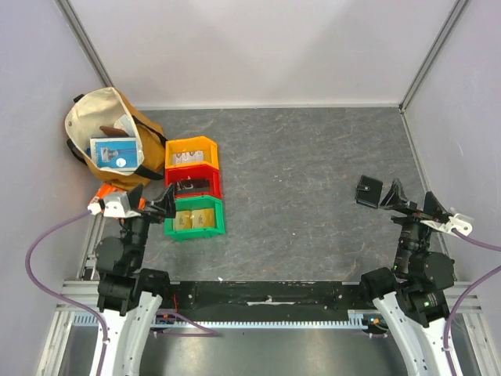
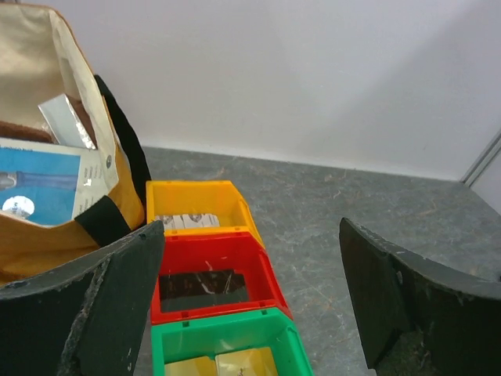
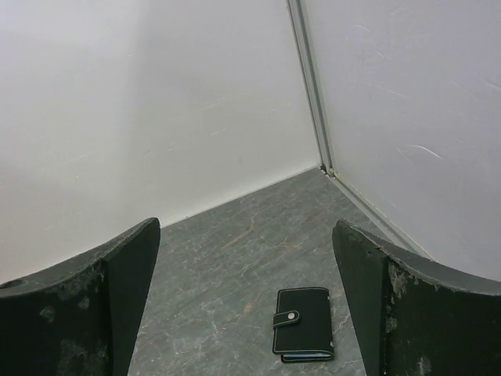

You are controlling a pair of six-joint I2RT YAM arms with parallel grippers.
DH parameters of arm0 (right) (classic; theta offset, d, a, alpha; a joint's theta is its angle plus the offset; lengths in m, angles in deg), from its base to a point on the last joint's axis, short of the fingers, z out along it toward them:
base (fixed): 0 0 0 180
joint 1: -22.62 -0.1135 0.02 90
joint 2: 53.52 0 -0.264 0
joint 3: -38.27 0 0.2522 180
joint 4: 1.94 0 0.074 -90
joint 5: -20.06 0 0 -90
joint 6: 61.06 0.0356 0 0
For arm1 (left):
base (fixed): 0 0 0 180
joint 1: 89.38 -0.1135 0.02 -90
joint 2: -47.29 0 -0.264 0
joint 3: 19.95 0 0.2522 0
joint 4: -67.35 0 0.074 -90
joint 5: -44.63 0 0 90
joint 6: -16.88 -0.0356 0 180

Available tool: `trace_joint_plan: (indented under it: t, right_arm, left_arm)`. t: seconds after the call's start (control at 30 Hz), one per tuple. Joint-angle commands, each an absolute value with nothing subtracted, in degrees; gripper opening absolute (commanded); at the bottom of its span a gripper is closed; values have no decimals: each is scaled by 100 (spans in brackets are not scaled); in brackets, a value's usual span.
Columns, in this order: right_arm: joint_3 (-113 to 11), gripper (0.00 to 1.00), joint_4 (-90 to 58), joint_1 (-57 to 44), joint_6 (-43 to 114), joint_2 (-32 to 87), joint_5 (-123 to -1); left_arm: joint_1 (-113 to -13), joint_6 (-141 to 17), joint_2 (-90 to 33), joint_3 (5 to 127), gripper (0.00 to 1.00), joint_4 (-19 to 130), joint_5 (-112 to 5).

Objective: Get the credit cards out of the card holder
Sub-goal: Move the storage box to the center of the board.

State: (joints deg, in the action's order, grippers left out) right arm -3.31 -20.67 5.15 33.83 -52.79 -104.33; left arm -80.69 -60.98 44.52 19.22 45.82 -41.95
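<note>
The card holder [image 1: 369,190] is a small black wallet lying flat on the grey table at the right, shut by a snap strap. In the right wrist view the card holder [image 3: 304,323] lies low between my fingers, a thin blue edge showing at its near end. The credit cards are hidden inside it. My right gripper [image 1: 390,194] hovers just right of it, open and empty, and the right wrist view shows this gripper [image 3: 246,227] with jaws wide apart. My left gripper [image 1: 153,193] stands open and empty over the bins at the left, far from the holder.
Three bins stand in a column at the left: yellow [image 1: 191,142], red [image 1: 192,170], green [image 1: 196,232]. The red bin [image 2: 207,251] holds a dark flat item; the yellow bin [image 2: 196,196] and green bin [image 2: 227,337] hold pale cards. A tan bag [image 1: 109,137] sits to the left of them.
</note>
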Motion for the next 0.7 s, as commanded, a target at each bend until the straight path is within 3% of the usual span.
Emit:
trace_joint_plan:
  t: [0.0,0.4,0.67]
  right_arm:
    - [-520,98,-2088,452,3334,-5317,-10298]
    - [-546,98,-2203,83,3378,-5325,-10369]
    - [-573,98,-2273,12,3395,-5317,-10334]
  left_arm:
    - [-8103,-5678,3667,2447,98,4419,-4150]
    - [-8094,-5089,-911,5022,98,3197,-5292]
    - [-7699,-5115,-3399,6516,99,2880,-4994]
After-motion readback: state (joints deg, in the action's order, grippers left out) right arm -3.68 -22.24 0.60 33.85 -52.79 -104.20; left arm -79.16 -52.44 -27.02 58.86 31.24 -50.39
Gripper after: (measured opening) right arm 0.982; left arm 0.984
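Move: The yellow storage box, farthest of the three, lies about 23 cm ahead of the left hand, some 2 cm to its left and 28 cm below. The red box sits about 12 cm ahead and 2 cm left, the green one about 2 cm ahead and 1 cm left, both at that same depth. The bag stands some 22 cm ahead and 22 cm left. From the right hand the yellow box is roughly 25 cm ahead and 61 cm left. Towards the yellow box, high above the green and red ones, the left hand swings forward about 17 cm, gathering speed, and sinks about 8 cm, mostly late on, while veering some 7 cm right towards the boxes' right-hand side. The wrist tips down nearly 50 degrees, so the open fingers go from slightly raised to slanting at the table; they touch nothing. ##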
